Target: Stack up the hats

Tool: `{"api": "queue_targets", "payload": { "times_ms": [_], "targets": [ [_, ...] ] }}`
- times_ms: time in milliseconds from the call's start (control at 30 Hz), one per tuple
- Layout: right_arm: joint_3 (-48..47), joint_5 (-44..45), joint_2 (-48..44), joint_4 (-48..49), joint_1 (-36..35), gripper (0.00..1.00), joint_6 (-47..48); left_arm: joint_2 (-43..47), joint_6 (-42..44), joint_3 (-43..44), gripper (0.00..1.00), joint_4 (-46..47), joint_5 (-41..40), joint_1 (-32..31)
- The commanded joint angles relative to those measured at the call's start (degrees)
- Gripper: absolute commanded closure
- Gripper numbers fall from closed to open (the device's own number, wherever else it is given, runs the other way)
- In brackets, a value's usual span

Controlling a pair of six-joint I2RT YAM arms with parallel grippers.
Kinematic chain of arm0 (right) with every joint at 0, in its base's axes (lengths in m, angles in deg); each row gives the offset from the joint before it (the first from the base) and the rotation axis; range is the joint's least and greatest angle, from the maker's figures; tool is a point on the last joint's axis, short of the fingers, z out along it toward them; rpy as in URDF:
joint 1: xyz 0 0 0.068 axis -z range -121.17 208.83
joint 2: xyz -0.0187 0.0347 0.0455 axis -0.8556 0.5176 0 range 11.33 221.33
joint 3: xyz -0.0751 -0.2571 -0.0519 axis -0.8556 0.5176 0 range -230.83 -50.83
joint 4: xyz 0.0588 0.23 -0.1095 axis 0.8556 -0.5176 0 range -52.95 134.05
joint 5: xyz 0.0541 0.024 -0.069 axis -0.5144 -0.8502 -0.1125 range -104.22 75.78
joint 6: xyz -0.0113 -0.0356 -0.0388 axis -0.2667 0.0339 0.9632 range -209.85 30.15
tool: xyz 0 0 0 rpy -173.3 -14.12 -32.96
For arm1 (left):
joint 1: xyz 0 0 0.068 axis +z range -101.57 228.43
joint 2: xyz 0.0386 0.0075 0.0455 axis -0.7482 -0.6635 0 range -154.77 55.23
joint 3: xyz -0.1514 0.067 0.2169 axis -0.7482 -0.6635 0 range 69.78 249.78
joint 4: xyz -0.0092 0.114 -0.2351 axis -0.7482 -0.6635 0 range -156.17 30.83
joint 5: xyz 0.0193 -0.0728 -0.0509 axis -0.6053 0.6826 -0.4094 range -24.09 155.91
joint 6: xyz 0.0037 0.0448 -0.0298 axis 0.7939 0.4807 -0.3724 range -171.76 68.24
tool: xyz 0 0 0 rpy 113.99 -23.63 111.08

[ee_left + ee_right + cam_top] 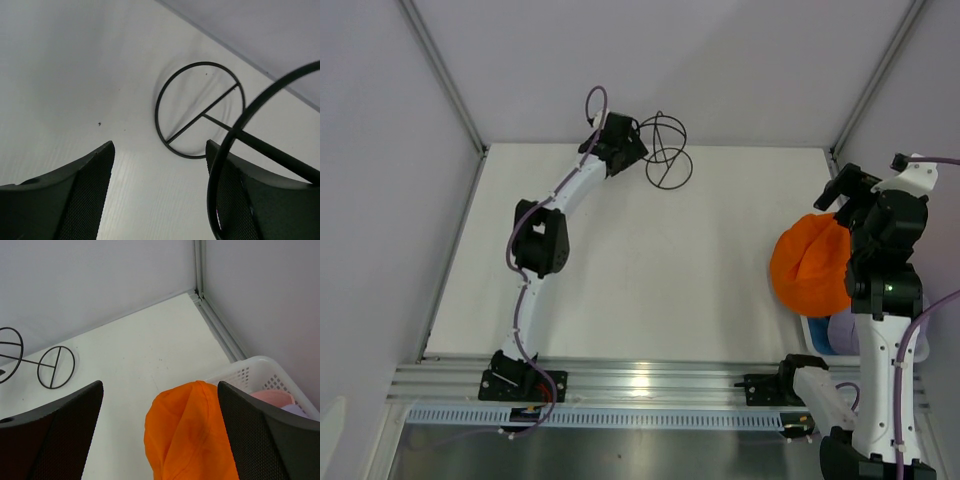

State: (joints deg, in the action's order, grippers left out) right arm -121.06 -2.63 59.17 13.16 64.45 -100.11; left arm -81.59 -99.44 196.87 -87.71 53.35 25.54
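The orange hat (810,265) lies crumpled at the table's right side, draped over the rim of the white basket (817,335). In the right wrist view the orange hat (192,435) sits below and between my right gripper's (160,430) wide-open fingers, not gripped. A pink hat (272,397) and a pale purple hat (300,412) lie in the basket (250,372). The blue hat is hidden. My right gripper (842,188) hovers just behind the orange hat. My left gripper (635,150) is open and empty at the back, beside the wire stand.
The black wire hat stand (665,150) lies at the back centre, its base ring (200,110) on the table and its upper ring (240,150) crossing my left gripper's (160,190) right finger. White walls enclose the table on three sides.
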Motion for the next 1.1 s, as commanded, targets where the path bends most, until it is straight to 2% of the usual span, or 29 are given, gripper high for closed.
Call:
{"api": "queue_targets", "payload": {
  "times_ms": [0,33,67,133,167,233,267,367,567,700,733,800,833,967,1067],
  "targets": [
    [1.1,-0.3,-0.3,3.3,-0.2,0.0,-0.2,4.9,2.6,2.5,0.24,-9.3,-0.5,0.7],
    [1.3,-0.4,-0.4,3.4,-0.2,0.0,-0.3,5.1,2.8,3.3,0.25,-9.5,0.7,1.0],
    [1.5,-0.5,-0.4,3.5,-0.2,0.0,-0.5,5.1,3.1,3.9,0.33,-10.1,1.2,1.1],
    [1.9,-0.6,-0.4,3.4,-0.2,0.0,-0.6,5.0,4.2,5.6,0.37,-10.3,2.6,1.1],
    [1.9,-0.6,-0.5,3.3,-0.2,0.0,-0.6,5.1,4.4,6.5,0.46,-10.0,4.7,1.0],
    [2.1,-0.2,-0.5,3.3,-0.2,0.0,-0.6,5.2,5.0,8.0,0.55,-10.0,6.6,0.7],
    [2.2,-0.1,-0.5,3.4,-0.2,0.01,-0.8,5.4,5.1,8.7,0.72,-9.9,7.7,0.7],
    [2.3,-0.1,-0.5,3.6,-0.2,0.0,-0.8,7.1,5.4,8.6,0.99,-9.4,8.2,0.0],
    [2.9,-0.5,-0.5,3.6,-0.2,0.0,-1.4,10.7,7.8,6.8,0.99,-11.8,8.8,-0.5],
    [3.8,-0.7,-0.5,4.0,-0.2,0.0,-2.0,15.0,8.3,0.9,0.99,-13.3,10.1,-0.9],
    [4.0,-0.6,-0.3,3.9,-0.2,0.0,-2.0,16.3,8.3,-5.6,0.99,-11.8,10.3,-1.4],
    [4.0,0.8,0.4,3.3,-0.2,0.0,-2.1,20.6,7.9,-10.1,0.99,-10.2,10.6,-2.0],
    [3.9,1.3,0.9,2.1,-0.2,0.0,-2.1,22.2,6.6,-16.8,0.99,-9.0,10.7,-2.1],
    [2.9,2.9,2.3,-1.9,-0.1,0.0,-1.7,29.5,4.5,-31.8,0.99,-3.0,13.2,-2.2],
    [2.1,4.0,2.4,-5.0,0.1,0.0,-2.0,34.4,4.1,-38.7,0.99,-1.3,14.4,-3.2]
  ]
}}
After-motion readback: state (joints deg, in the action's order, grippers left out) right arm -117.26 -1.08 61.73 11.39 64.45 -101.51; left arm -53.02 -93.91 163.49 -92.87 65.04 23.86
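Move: The wire stand is right beside my open left fingers: its middle is about 6 cm to their right, 3 cm ahead and roughly level, with the near side of its hoop by the right finger. The orange hat lies well under my open right hand, some 25 cm below, 2 cm ahead and 1 cm left. From that hand the pink hat is about 8 cm right and level fore-and-aft; the purple hat is 14 cm right and 10 cm back, both also far below. I shut my left fingers on the near side of the stand's hoop while rising about 6 cm, then pull the stand back towards me, some 15 cm in all. Over the pull I sink about 4 cm, with the wrist turning clockwise and tipping down a little. My right hand, still wide open, eases down 5 cm towards the orange hat. ##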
